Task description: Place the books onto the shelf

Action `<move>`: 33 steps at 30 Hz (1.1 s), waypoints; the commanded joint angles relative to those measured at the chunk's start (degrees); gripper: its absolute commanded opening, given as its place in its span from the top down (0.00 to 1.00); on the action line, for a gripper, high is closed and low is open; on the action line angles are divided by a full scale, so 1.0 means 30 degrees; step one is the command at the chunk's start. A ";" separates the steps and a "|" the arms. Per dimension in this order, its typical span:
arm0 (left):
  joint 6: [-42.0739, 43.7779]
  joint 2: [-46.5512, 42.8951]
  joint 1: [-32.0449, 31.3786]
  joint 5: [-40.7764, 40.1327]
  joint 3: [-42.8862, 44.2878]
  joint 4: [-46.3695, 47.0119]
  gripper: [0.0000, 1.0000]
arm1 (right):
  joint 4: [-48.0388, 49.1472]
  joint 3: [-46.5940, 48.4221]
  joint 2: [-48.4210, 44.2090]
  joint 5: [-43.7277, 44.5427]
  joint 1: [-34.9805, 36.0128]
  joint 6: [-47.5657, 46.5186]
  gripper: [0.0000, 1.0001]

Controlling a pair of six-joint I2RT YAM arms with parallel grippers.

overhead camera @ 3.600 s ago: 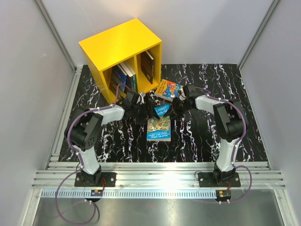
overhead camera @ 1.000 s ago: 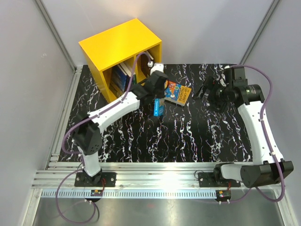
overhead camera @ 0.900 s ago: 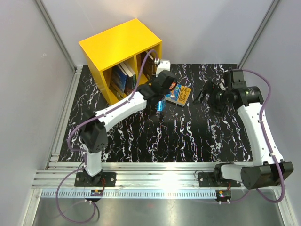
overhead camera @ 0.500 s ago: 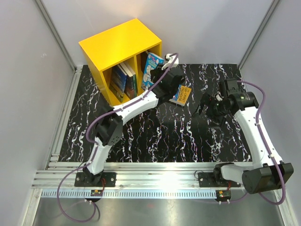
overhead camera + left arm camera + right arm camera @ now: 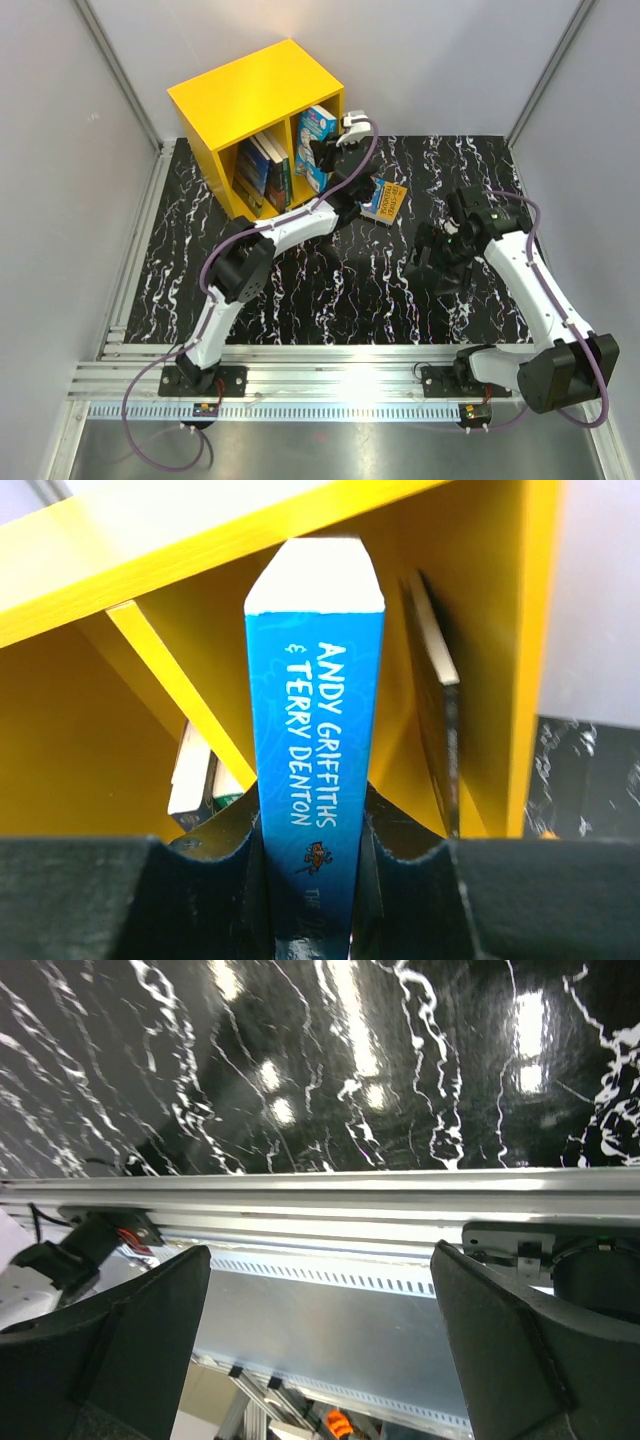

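The yellow shelf [image 5: 250,95] stands at the back left of the table, its two compartments facing forward. My left gripper [image 5: 332,152] is shut on a blue book [image 5: 317,138] and holds it upright at the mouth of the right compartment. In the left wrist view the blue book's spine [image 5: 315,710] stands between my fingers, just right of the divider [image 5: 165,675]. A dark book [image 5: 437,710] leans inside the right compartment. Several books [image 5: 262,165] stand in the left compartment. An orange-yellow book [image 5: 385,200] lies flat on the table. My right gripper [image 5: 438,265] is open and empty.
The black marbled table top [image 5: 330,290] stretches in front of the shelf. The right wrist view faces the aluminium rail [image 5: 320,1195] at the near edge, with the right arm's base [image 5: 580,1260] beside it. Grey walls enclose the table on three sides.
My left arm has raised the blue book from above the table to the shelf's right compartment. My right arm has drawn back from the far right toward the near edge, and its gripper has opened wide.
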 commanded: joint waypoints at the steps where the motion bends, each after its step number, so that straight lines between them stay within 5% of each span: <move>1: 0.0530 0.0431 0.1019 0.0370 0.1379 0.4736 1.00 | 0.0126 -0.0768 -0.0364 0.0034 0.0348 -0.0426 0.00; 11: -0.0382 0.4555 0.3127 0.4147 0.3368 0.8483 1.00 | 0.0859 -0.2702 -0.0042 -0.0053 0.0788 -0.0631 0.00; 16: -0.3223 0.6464 0.4036 0.5204 0.4397 0.8101 1.00 | 0.1766 -0.4020 0.0046 -0.0492 0.0788 -0.0426 0.00; 19: -0.4888 0.8103 0.4359 0.5821 0.6267 0.6965 0.84 | 0.2292 -0.4490 0.0134 -0.0581 0.0788 -0.0280 0.00; 23: -0.6213 0.9599 0.4507 0.6349 0.7444 0.6025 0.83 | 0.2763 -0.4901 0.0252 -0.0728 0.0788 -0.0191 0.00; 26: -0.5920 0.9981 0.4477 0.6728 0.7882 0.6554 0.71 | 0.3143 -0.5077 0.0368 -0.0845 0.0788 -0.0016 0.00; 27: -0.6327 0.9954 0.4507 0.6875 0.7971 0.6436 0.49 | 0.3318 -0.5164 0.0398 -0.0961 0.0788 0.0071 0.00; 30: -0.6448 0.9954 0.4536 0.7549 0.7914 0.6201 0.16 | 0.3583 -0.5223 0.0515 -0.1254 0.0788 0.0306 0.00; 33: -0.6040 0.9574 0.4361 0.7405 0.7477 0.5936 0.10 | 0.3672 -0.5136 0.0487 -0.1401 0.0788 0.0424 0.00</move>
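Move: The blue book, already pinched by its spine in the left hand, is bound for the shelf's right compartment, whose middle is about 15 cm ahead of that hand, 5 cm left and 13 cm lower. A dark book stands against that compartment's right wall, some 4 cm right of the middle; the left compartment's books are 5 cm ahead of the hand and 18 left. The orange book lies on the table about 16 cm right, level fore and aft, 27 below. From the right hand, the compartment is roughly 43 cm ahead, 29 left. The blue book is carried spine-last by the left hand, forward about 15 cm and slightly left into the right compartment, first with little drop and then sinking to about 13 cm lower, the fingers tipping up some 15 degrees. There, beside the dark book, the fingers open wide and let go of the spine. The empty right hand sinks about 7 cm and draws back a little, still open. ##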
